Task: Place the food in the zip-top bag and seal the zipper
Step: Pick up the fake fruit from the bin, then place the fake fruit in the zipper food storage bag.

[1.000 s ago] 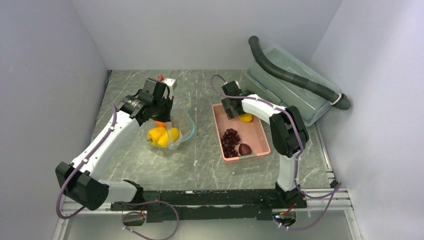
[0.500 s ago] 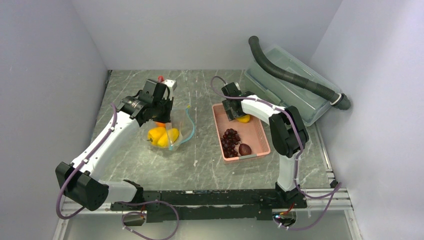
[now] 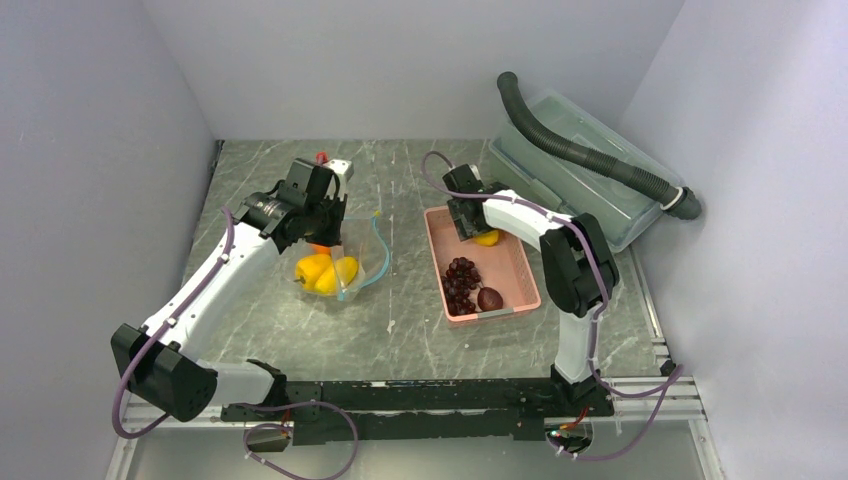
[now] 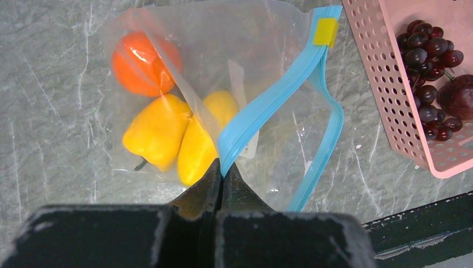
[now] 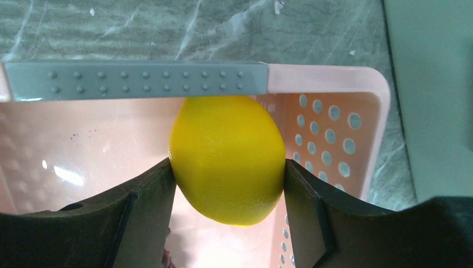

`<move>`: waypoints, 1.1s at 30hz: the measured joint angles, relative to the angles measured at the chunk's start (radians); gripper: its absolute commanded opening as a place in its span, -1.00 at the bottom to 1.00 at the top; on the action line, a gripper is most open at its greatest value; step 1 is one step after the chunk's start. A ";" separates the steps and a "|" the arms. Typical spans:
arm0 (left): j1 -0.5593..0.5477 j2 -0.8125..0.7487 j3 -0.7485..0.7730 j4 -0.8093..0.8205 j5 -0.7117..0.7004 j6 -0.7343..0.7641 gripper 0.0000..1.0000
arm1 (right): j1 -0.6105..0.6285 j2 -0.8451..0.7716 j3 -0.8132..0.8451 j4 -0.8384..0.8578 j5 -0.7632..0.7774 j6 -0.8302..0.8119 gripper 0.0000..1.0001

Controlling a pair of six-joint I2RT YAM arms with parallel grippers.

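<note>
The clear zip-top bag lies open on the marble table, holding an orange, a yellow bell pepper and a yellow oblong fruit. My left gripper is shut on the blue zipper strip and lifts that side of the mouth; a small yellow tab sits at the strip's far end. In the pink basket, my right gripper has both fingers against a yellow oblong fruit. Dark purple grapes and a reddish-brown round fruit lie at the basket's near end.
A large clear lidded storage box stands at the back right with a black corrugated hose lying across it. Grey walls close in the table on three sides. The basket sits just right of the bag.
The right gripper's jaws have closed in from wide open until they touch the yellow fruit on both sides. The left arm and the bag have not moved.
</note>
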 measured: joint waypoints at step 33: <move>0.000 0.000 0.000 0.000 0.000 0.000 -1.00 | 0.177 -0.586 -0.175 0.076 -0.427 0.053 -0.31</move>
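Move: The bag's open mouth is about 23 cm to the right hand's left, some 10 cm nearer the base and roughly 10 cm higher. In the bin, the grapes lie about 10 cm back and 5 cm left of that hand, and the dark red fruit 12 cm back and 1 cm right. The long yellow fruit in the bag is 28 cm left and 7 cm back. From the left hand, the mouth is some 6 cm right, 2 cm ahead and 7 cm down. Keep the lemon pinched in the right gripper and lift it nearly straight up out of the bin's far end. After about 8 cm, swing left and back towards the bag mouth while still rising, some 16 cm up in all, rolling the hand's left side up about 30 degrees and turning it counter-clockwise. Hold the left gripper still on the bag's blue rim. ##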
